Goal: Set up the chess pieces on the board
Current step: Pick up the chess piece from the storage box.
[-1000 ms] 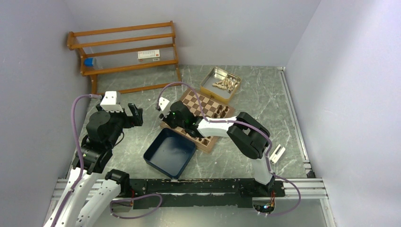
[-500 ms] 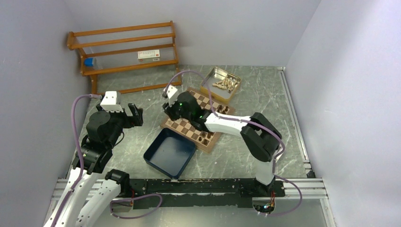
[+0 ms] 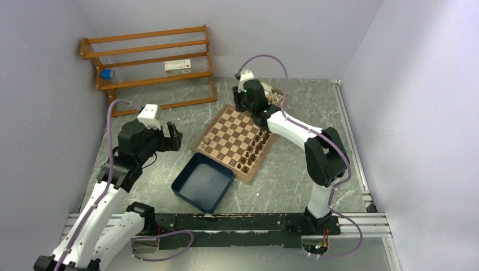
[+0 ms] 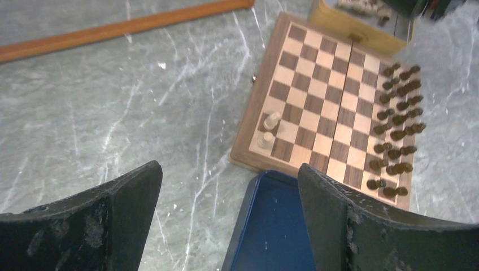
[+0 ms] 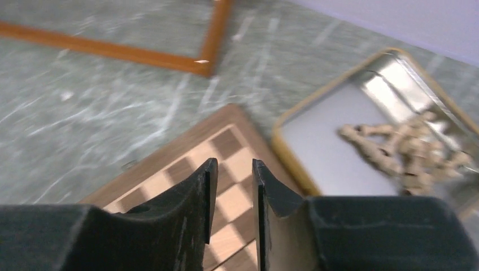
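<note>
The board (image 3: 233,140) lies mid-table, also in the left wrist view (image 4: 316,101). Dark chess pieces (image 3: 255,148) stand in two rows along its right side (image 4: 398,121). Two light pieces (image 4: 269,130) stand at its left corner (image 3: 208,139). More light pieces (image 5: 404,148) lie in the metal tin (image 5: 333,141). My right gripper (image 5: 233,169) hovers over the board's far corner beside the tin (image 3: 278,94), jaws a narrow gap apart with nothing between them. My left gripper (image 4: 229,186) (image 3: 175,137) hangs wide open and empty above the table, left of the board.
A navy blue tray (image 3: 202,182) sits against the board's near-left edge, to the near right of my left fingers (image 4: 277,226). A wooden rack (image 3: 149,62) stands at the back left, its foot rail (image 5: 113,51) ahead of my right gripper. A small white object (image 3: 331,183) lies at the right.
My right gripper has swung from the board's left corner across to its far corner by the tin, uncovering two light pieces there. My left arm has shifted a little right.
</note>
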Controlling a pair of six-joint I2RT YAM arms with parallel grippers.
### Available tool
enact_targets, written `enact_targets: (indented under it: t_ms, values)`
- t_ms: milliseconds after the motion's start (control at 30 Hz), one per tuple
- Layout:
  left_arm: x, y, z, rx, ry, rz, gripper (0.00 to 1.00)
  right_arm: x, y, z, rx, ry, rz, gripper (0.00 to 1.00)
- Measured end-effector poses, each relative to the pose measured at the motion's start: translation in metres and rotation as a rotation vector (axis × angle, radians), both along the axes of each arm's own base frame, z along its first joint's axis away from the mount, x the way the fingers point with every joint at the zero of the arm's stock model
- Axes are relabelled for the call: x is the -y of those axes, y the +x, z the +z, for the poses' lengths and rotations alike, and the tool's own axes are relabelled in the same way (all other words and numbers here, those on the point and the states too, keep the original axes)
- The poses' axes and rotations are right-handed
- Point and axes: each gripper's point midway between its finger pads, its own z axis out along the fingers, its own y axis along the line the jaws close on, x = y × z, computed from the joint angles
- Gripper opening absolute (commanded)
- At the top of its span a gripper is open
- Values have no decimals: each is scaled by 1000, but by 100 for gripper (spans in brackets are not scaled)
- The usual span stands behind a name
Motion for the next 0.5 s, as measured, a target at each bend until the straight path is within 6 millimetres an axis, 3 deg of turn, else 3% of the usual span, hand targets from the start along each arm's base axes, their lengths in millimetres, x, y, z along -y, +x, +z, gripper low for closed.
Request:
enact_targets:
  t_ms: [133,267,500]
  values:
    - [9,4,-16,-61,16,-46,94,48,37,-7,-18,-44,-154,32]
    - [11,2,-15,-54,15,-63,94,91,65,-32,-70,-116,-261,32]
    - [11,-1,-7,-26,5,-69,94,151,95,-67,-146,-237,-385,32]
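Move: The white pieces lie heaped in the storage box, about 12 cm ahead of the right hand, 16 cm to its right and 13 cm below. The box's middle is some 10 cm ahead and 12 cm right of that hand. The chessboard's middle lies about 13 cm back and 1 cm left, and its two placed white pieces some 13 cm back and 14 cm left. From the left hand the heap is roughly 32 cm ahead, 43 cm right and 19 cm below. Swing the empty right gripper about 15 cm to the right and 9 cm forward, away from the board's far corner and over the storage box, first nearly level and then sinking some 7 cm towards the white pieces. Turn the hand clockwise by roughly 20 degrees, its left side dipping and the fingertips tipping down a little; keep the fingers slightly open and touch nothing yet. ##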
